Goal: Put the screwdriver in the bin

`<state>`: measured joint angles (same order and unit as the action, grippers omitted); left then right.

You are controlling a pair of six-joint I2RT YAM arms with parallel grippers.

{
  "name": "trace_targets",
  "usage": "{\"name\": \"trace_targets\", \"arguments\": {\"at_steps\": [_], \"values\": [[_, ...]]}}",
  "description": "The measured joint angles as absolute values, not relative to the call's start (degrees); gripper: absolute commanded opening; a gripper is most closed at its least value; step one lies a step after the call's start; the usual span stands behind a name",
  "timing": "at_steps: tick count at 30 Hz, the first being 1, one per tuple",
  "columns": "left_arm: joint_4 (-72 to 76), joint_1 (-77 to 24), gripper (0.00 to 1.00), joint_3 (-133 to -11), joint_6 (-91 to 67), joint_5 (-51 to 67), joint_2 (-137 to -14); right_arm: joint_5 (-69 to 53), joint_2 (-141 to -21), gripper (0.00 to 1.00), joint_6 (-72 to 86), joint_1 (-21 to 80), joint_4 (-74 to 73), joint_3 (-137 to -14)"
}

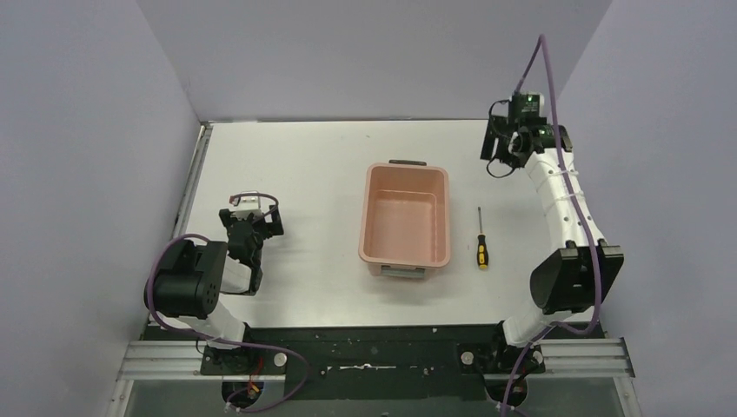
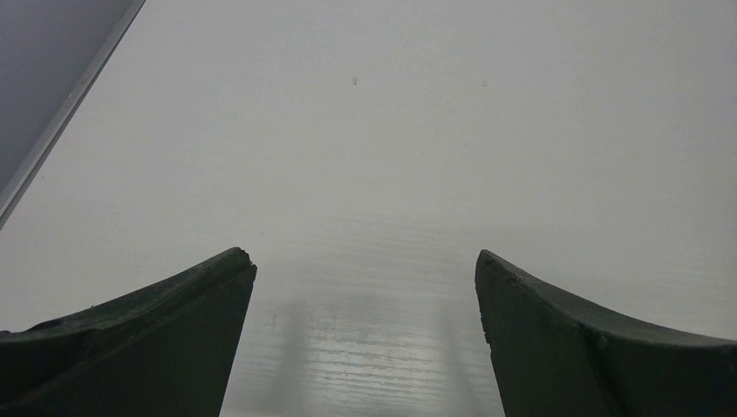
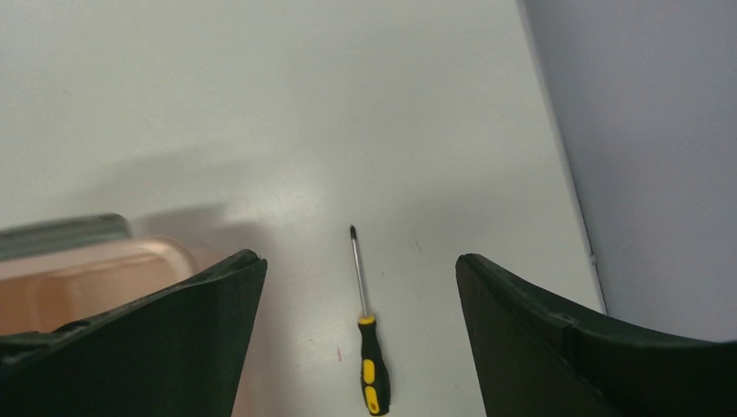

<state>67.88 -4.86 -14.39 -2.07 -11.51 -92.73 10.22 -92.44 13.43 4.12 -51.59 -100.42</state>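
The screwdriver (image 1: pixel 480 239), slim with a yellow-and-black handle, lies on the white table just right of the bin (image 1: pixel 405 254), its tip pointing away from the arms. The bin is a salmon-pink tub with nothing in it. My right gripper (image 1: pixel 502 152) hangs high near the back right, well above and beyond the screwdriver. In the right wrist view its fingers stand apart with the screwdriver (image 3: pixel 369 347) far below between them and the bin (image 3: pixel 82 274) at lower left. My left gripper (image 1: pixel 248 228) is open over bare table, left of the bin.
Grey walls close in the table on the left, back and right. The table's left edge rail (image 2: pixel 65 113) shows in the left wrist view. The right wall (image 3: pixel 643 148) stands close beside the screwdriver's side of the table.
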Motion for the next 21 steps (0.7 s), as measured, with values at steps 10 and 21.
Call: {"name": "trace_targets", "arguments": {"at_steps": [10,21], "values": [[67.9,-4.9,0.97,-14.4,-2.1,-11.5,-92.7,-0.6,-93.3,0.66,14.0,1.5,-45.9,-63.5],[67.9,-4.9,0.97,-14.4,-2.1,-11.5,-92.7,-0.1,-94.7,0.0,15.4,1.7,-38.6,-55.5]]}}
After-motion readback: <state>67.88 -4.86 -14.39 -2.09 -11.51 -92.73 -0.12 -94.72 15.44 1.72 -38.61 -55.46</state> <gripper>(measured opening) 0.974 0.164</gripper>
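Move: From the right gripper, the screwdriver lies on the table about 11 cm back, roughly 1 cm to the left and 26 cm below; its shaft points forward and its yellow-and-black handle is the nearer half. The bin stands about 20 cm left of the right gripper, some 6 cm back and 21 cm below. From the left gripper, the screwdriver is about 58 cm to the right, 6 cm back and 5 cm below. Swoop the right gripper down about 25 cm and back some 14 cm onto the screwdriver's handle, tipping the fingers some 35 degrees further until they point almost straight down. Narrow the fingers only slightly on the way, then, once low over the table, shut them from both sides to pinch the handle. ##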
